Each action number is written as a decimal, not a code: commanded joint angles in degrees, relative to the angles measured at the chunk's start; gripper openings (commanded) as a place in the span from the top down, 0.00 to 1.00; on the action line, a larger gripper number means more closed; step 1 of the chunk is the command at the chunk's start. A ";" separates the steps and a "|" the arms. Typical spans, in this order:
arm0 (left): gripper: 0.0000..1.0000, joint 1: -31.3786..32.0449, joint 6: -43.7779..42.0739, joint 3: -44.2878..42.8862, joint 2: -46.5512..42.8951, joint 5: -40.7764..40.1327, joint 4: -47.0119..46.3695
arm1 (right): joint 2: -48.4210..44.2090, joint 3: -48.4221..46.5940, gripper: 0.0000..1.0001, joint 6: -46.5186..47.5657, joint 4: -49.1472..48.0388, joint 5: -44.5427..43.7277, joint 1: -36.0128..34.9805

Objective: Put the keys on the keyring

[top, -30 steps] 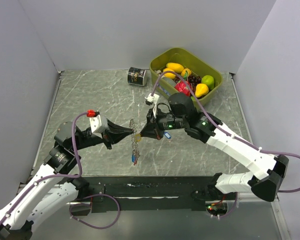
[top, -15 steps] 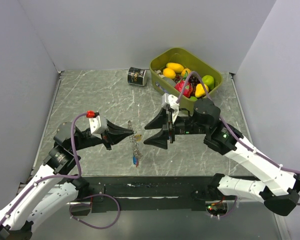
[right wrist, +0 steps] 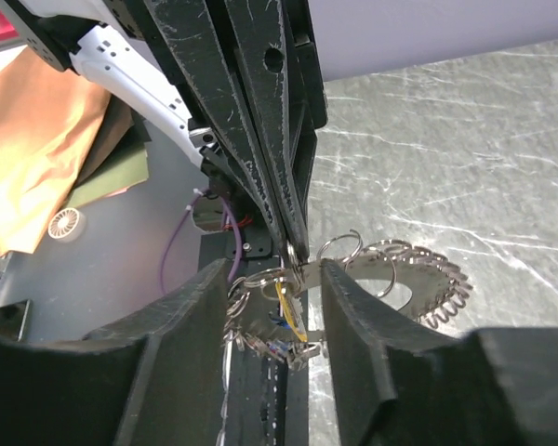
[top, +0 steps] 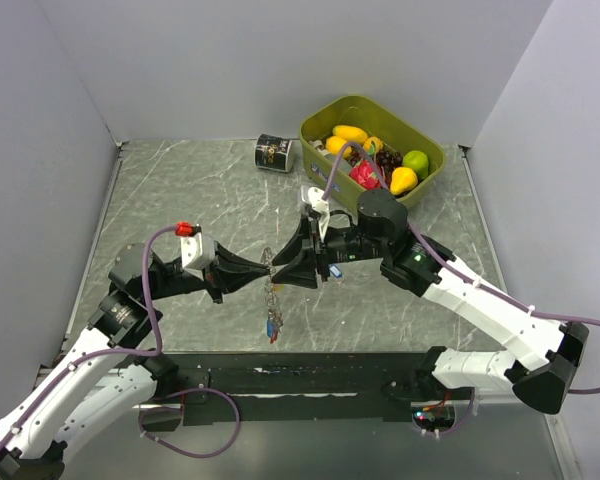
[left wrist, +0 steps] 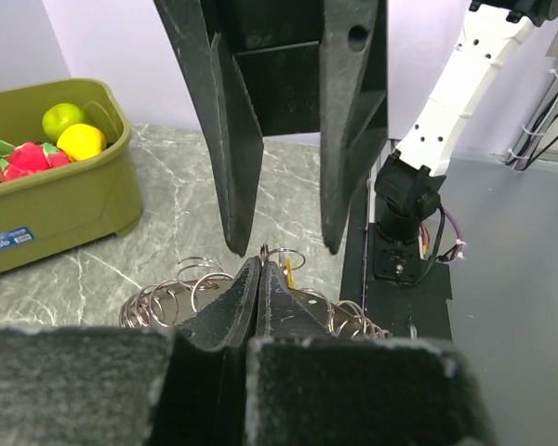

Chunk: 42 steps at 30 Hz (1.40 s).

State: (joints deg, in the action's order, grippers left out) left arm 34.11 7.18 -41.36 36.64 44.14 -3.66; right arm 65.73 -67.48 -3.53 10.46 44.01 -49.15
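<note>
The keyring (top: 269,285), a silvery coil of wire loops, hangs above the table between both arms. My left gripper (top: 263,269) is shut on its top edge; in the left wrist view its tips (left wrist: 262,258) pinch the metal, with loops (left wrist: 179,284) spread on either side. Several keys (top: 272,325) with coloured tags dangle from the ring's lower end. My right gripper (right wrist: 274,279) stands open, one finger (right wrist: 197,311) on each side of the ring (right wrist: 405,279). A yellow-tagged key (right wrist: 289,314) hangs between those fingers. From above, the right gripper (top: 277,268) meets the left tip to tip.
An olive-green bin (top: 320,118) of toy fruit stands at the back right and also shows in the left wrist view (left wrist: 70,200). A black can (top: 274,153) lies on its side at the back centre. Grey walls close in the table on three sides.
The right gripper opened, pulled back to the right, then came in again and now straddles the keyring with narrower jaws. The left gripper held the ring still.
</note>
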 commanded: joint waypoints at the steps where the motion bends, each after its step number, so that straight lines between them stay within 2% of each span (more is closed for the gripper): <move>1: 0.99 0.26 1.17 -0.65 -0.34 1.65 -5.13 | 0.62 -2.57 0.54 -0.34 -3.08 1.52 -0.34; 6: 0.99 0.26 1.52 -0.82 -0.34 2.09 -5.48 | 0.97 -1.95 0.63 -0.69 -3.51 2.48 -0.42; 8: 0.99 0.26 1.78 -0.91 -0.34 2.09 -5.83 | 1.24 -2.13 0.71 -0.69 -3.25 2.75 -0.43; 9: 0.99 0.26 1.78 -0.91 -0.34 2.09 -5.92 | 1.24 -2.13 0.79 -0.78 -3.16 2.66 -0.42; 11: 0.99 0.26 2.05 -0.82 -0.69 2.00 -6.36 | 1.32 -2.21 0.88 -0.95 -3.08 2.66 -0.42; 12: 0.99 0.26 2.14 -0.82 -0.78 2.00 -6.53 | 1.33 -2.30 0.97 -1.04 -2.99 2.57 -0.42; 13: 0.99 0.26 2.22 -0.82 -0.87 2.09 -6.62 | 1.50 -2.48 1.00 -1.13 -2.73 2.57 -0.42; 21: 0.99 0.26 2.31 -1.26 -0.78 1.74 -5.83 | 1.50 -3.53 1.00 -0.34 -1.15 2.93 -0.42; 25: 0.98 0.26 -0.84 -3.80 0.62 1.74 1.43 | 1.68 -5.20 1.00 1.68 2.54 2.40 -0.42; 28: 0.82 0.17 -5.06 -7.41 2.64 2.00 10.73 | 1.94 -6.69 1.00 3.26 6.58 1.61 -0.42; 29: 0.72 0.17 -6.03 -8.46 3.17 2.00 12.96 | 2.03 -7.13 1.00 5.79 7.72 1.43 -0.42; 35: 0.48 0.26 -13.76 -16.20 7.47 -0.19 27.45 | 3.70 -10.74 1.00 10.29 15.89 1.17 -0.43; 42: 0.45 0.26 -19.74 -24.89 15.02 0.42 39.06 | 7.03 -14.78 1.00 14.51 24.15 -0.76 -0.42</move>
State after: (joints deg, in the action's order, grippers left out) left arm 34.26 -7.55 -60.93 48.12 44.31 26.04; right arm 71.68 -77.49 7.09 30.09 44.58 -49.25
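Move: The keyring hangs edge-on from the left fingers, its middle about 4 cm below and 1 cm behind that hand. From the right hand, open around the held loop, its middle is 1 cm left, 1 cm back and 4 cm down. The yellow key is close by, about 2 cm below the right hand and 1 cm behind it. On the table a blue key tag lies some 8 cm ahead, 12 cm to the right and 28 cm below. The keyring's upper loop is pinched by the right fingers, which ease barely half a centimetre left and down, then shut on it while the left keeps its hold. Only then do the left fingers spread to about half open, letting go but still straddling the loop; their tips dip some 15 degrees as the hand shifts about 2 cm forward. Keeping its grip, the right hand sinks roughly 2 cm, fingertips tilting down. ##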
